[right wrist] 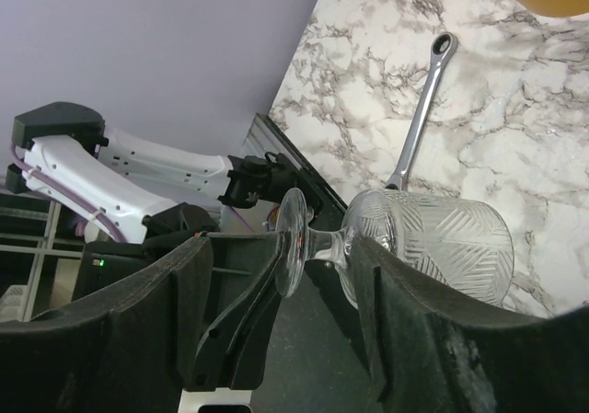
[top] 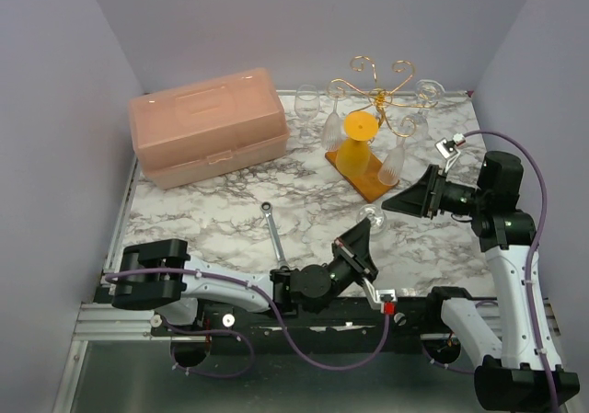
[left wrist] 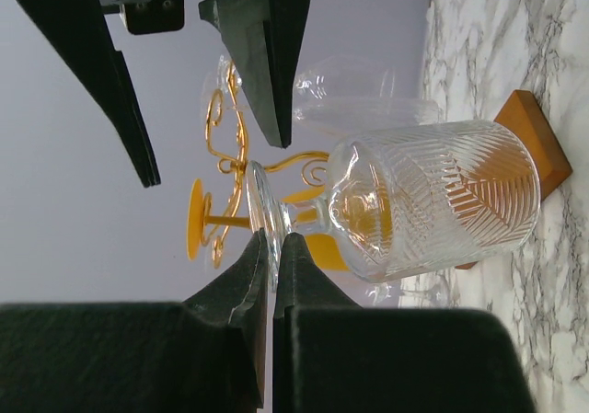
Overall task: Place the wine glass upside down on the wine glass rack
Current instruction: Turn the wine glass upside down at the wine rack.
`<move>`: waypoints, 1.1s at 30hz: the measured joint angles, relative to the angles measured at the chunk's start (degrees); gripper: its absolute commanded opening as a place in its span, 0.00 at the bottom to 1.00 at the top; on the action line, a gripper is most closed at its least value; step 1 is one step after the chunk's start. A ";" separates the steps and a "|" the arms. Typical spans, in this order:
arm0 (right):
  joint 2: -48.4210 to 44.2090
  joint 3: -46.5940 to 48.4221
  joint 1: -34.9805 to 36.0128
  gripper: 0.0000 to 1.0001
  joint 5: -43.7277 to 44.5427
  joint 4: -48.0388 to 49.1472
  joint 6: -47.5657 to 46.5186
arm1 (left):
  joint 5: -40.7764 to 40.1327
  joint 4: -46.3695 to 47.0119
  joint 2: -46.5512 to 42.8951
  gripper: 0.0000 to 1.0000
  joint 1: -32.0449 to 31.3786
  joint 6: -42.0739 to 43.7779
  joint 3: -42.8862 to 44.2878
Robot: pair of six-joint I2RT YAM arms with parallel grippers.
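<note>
The wine glass [top: 372, 216] is a clear cut-pattern glass, held upside down above the table. My left gripper [left wrist: 274, 243] is shut on the rim of its foot, with the bowl [left wrist: 433, 197] pointing down toward the table. My right gripper [right wrist: 281, 266] is open and straddles the foot and stem; the bowl [right wrist: 433, 243] lies just beyond its right finger [right wrist: 386, 275]. The wine glass rack [top: 377, 86] is gold wire with curled arms on an orange-brown base [top: 368, 181], at the back right. It stands behind the glass in the left wrist view as gold scrolls [left wrist: 225, 146].
Clear glasses hang upside down from the rack [top: 331, 126] [top: 394, 160], and others sit near its top [top: 306, 100] [top: 426, 91]. A pink lidded box [top: 210, 126] fills the back left. A ratchet wrench [top: 273, 229] lies on the marble table [top: 202, 220].
</note>
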 measured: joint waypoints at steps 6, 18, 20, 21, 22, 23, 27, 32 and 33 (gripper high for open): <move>0.02 0.00 0.00 0.52 -0.11 -3.65 -1.84 | 1.18 -2.23 1.79 0.00 0.61 0.63 2.84; 0.83 0.02 -0.31 0.28 0.46 -7.80 -3.98 | 1.88 -4.37 3.19 0.00 0.98 0.83 5.20; 1.14 0.09 -0.33 0.28 0.48 -8.46 -4.31 | 1.95 -4.63 3.41 0.00 0.98 0.92 5.51; 1.33 0.24 -0.33 0.28 0.50 -9.07 -4.57 | 1.95 -4.70 3.52 0.00 0.98 0.98 5.57; 1.62 0.44 -0.33 0.28 0.52 -9.66 -4.87 | 1.97 -4.79 3.61 0.00 0.98 1.03 5.62; 1.86 0.61 -0.33 0.28 0.52 -10.05 -5.20 | 1.97 -4.92 3.63 0.00 0.98 1.03 5.64; 2.34 0.98 -0.33 0.27 0.57 -11.10 -5.90 | 2.08 -5.03 3.67 0.00 1.03 1.09 5.66; 2.36 0.96 -0.35 0.13 1.09 -11.80 -6.27 | 2.19 -5.01 3.72 0.00 1.03 1.27 5.68; 2.38 0.96 -0.35 0.10 1.31 -11.93 -6.40 | 2.19 -5.01 3.72 0.00 1.03 1.31 5.73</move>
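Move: The wine glass hangs bowl down, its foot already in the left fingers, centre about 2 cm right and 1 cm ahead of that hand; the right fingers wait some 6 cm right, 3 cm ahead and 2 cm up. From the right hand the foot lies about 4 cm left, 2 cm back and 2 cm below. The yellow glass on the rack is roughly 19 cm ahead and 5 cm left of the right hand; a patterned hung glass, 19 cm ahead, 5 cm right. Down some 2.5 cm and back about 1 cm, the right hand settles over the foot's free edge, its wrist rolling slightly, while its wide fingers shut and begin to pinch the foot opposite the left hand's grip. The left hand keeps its closed hold and carries the glass about 2.5 cm right into those fingers, slowing to a near standstill. ##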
